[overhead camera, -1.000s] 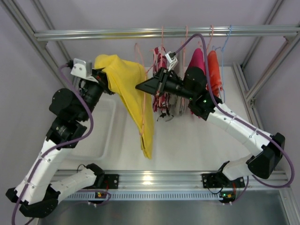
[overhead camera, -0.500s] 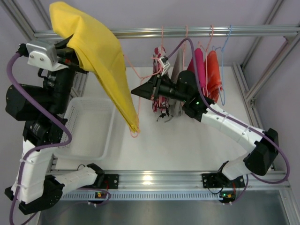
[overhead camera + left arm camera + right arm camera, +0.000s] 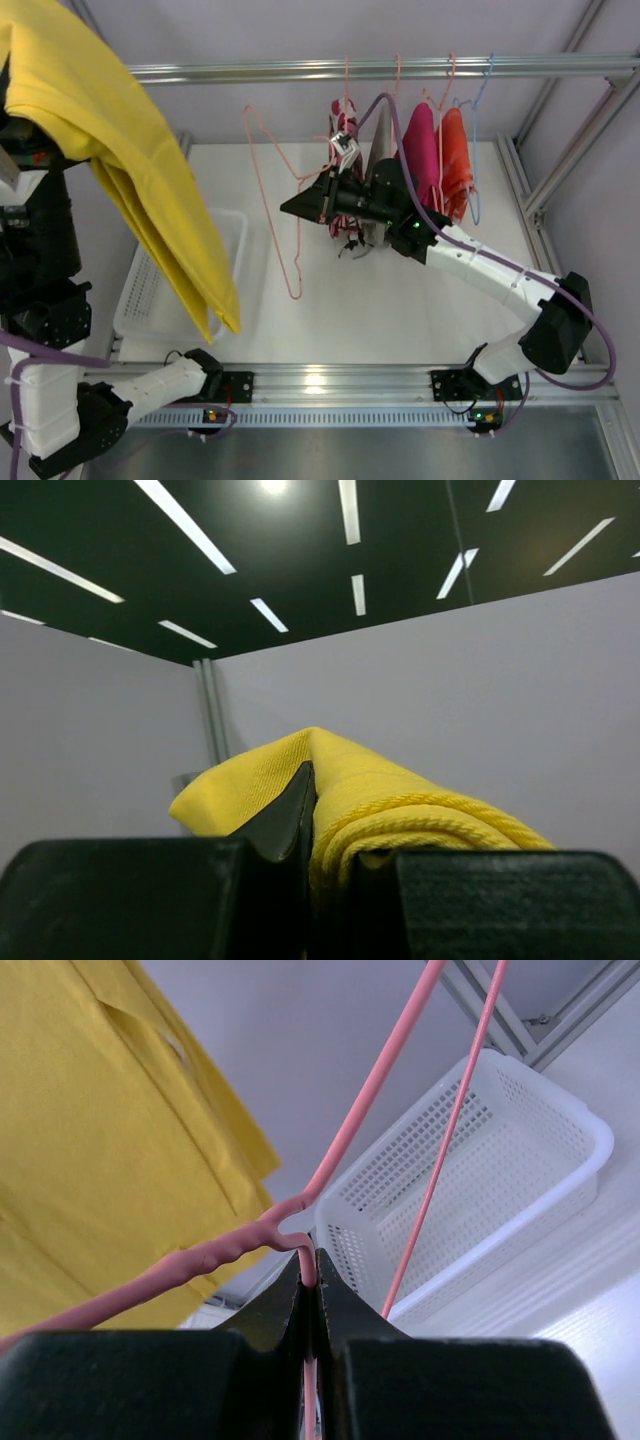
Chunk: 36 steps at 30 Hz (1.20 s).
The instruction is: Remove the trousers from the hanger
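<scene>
The yellow trousers (image 3: 130, 170) hang free of the hanger, draped from my left gripper (image 3: 315, 815), which is shut on their folded edge (image 3: 400, 795) high at the far left. My right gripper (image 3: 288, 207) is shut on the wire of the bare pink hanger (image 3: 294, 292), seen close in the right wrist view (image 3: 312, 1265). The patterned (image 3: 343, 125), grey (image 3: 380, 155), magenta (image 3: 420, 140) and orange (image 3: 457, 150) trousers still hang on hangers from the rail (image 3: 300, 70).
A white mesh basket (image 3: 150, 290) stands on the table at the left, partly under the yellow cloth; it also shows in the right wrist view (image 3: 480, 1180). A blue hanger (image 3: 480, 100) hangs at the rail's right end. Frame posts stand at both sides.
My left arm has risen up and to the left with the yellow trousers, pulling them off the pink hanger. My right gripper has kept hold of the hanger, which is now bare.
</scene>
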Motion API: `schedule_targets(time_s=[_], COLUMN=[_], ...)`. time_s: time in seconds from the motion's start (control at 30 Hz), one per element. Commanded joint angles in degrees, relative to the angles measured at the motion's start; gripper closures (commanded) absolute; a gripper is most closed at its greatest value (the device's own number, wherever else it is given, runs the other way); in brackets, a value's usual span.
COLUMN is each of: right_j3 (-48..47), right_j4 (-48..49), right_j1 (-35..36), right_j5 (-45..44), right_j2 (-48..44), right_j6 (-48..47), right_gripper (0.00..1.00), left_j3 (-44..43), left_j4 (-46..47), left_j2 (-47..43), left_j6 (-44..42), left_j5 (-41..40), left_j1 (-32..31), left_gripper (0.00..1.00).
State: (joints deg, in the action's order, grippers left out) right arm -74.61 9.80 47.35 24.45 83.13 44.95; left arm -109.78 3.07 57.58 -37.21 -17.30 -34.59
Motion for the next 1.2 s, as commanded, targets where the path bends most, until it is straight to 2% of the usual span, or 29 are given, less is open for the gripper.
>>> schedule_targets(time_s=[0.0,0.1,0.27,0.37,0.5,0.9,1.03,1.17], right_j3=[0.16,-0.10,-0.63,-0.80,-0.89,-1.59,-2.21,-2.82], right_j4=[1.89,1.71,0.75,0.13,-0.48,-1.10,-1.19,-0.84], right_j1=[1.69,2.04,2.31,2.31,2.31,2.39,2.31,2.31], right_j5=[-0.28,-0.36,-0.36,-0.28,-0.19,-0.37,-0.19,0.07], right_j2=[-0.51,-0.69,-1.13,-1.39,-1.57,-1.22,-0.52,0.36], right_j6=[-2.15,-2.50,-3.73,-4.25,-4.34,-3.99,-3.73,-3.29], right_gripper=[1.00,1.00,1.00,1.00,1.00,1.00,1.00,1.00], left_j3=[-1.94,2.53,18.17,26.59,32.76,44.73,44.30,39.39], left_j4=[9.76,8.44,9.23,8.88,7.40,4.05,5.80,5.81], left_j2=[-3.70,-7.03,-16.43,-22.76,-28.83,-36.58,-35.61,-32.72], left_j6=[-10.06,-15.60,-28.41,-32.73,-35.91,-39.60,-41.88,-43.90], left_j5=[-3.26,-5.90,-10.56,-11.79,-14.86,-21.37,-23.04,-24.71], left_j1=[0.05,0.05,-0.13,-0.30,-0.57,-0.57,-0.65,-0.66], left_gripper=[1.00,1.00,1.00,1.00,1.00,1.00,1.00,1.00])
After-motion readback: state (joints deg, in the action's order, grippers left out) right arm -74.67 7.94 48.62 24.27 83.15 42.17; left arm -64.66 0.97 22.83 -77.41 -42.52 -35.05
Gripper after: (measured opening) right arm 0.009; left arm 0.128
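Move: The white basket stands on the table roughly 70 cm below the left gripper, which holds the yellow trousers, and about 9 cm ahead and 7 cm to its left. The bare pink hanger is some 16 cm right, 8 cm ahead and 37 cm below; the patterned trousers hang about 27 cm right, 15 cm ahead and 40 cm below. From the right gripper the basket is about 27 cm left, 2 cm ahead and 33 cm below. Swing the left gripper left and a little back, then bring it down about 20 cm towards the basket, ending some 10 cm farther left. Turn the wrist roughly 40 degrees counter-clockwise on the way and tip the raised fingers forward, keeping the yellow trousers pinched. Hold the right gripper in place, still shut on the bare hanger. ##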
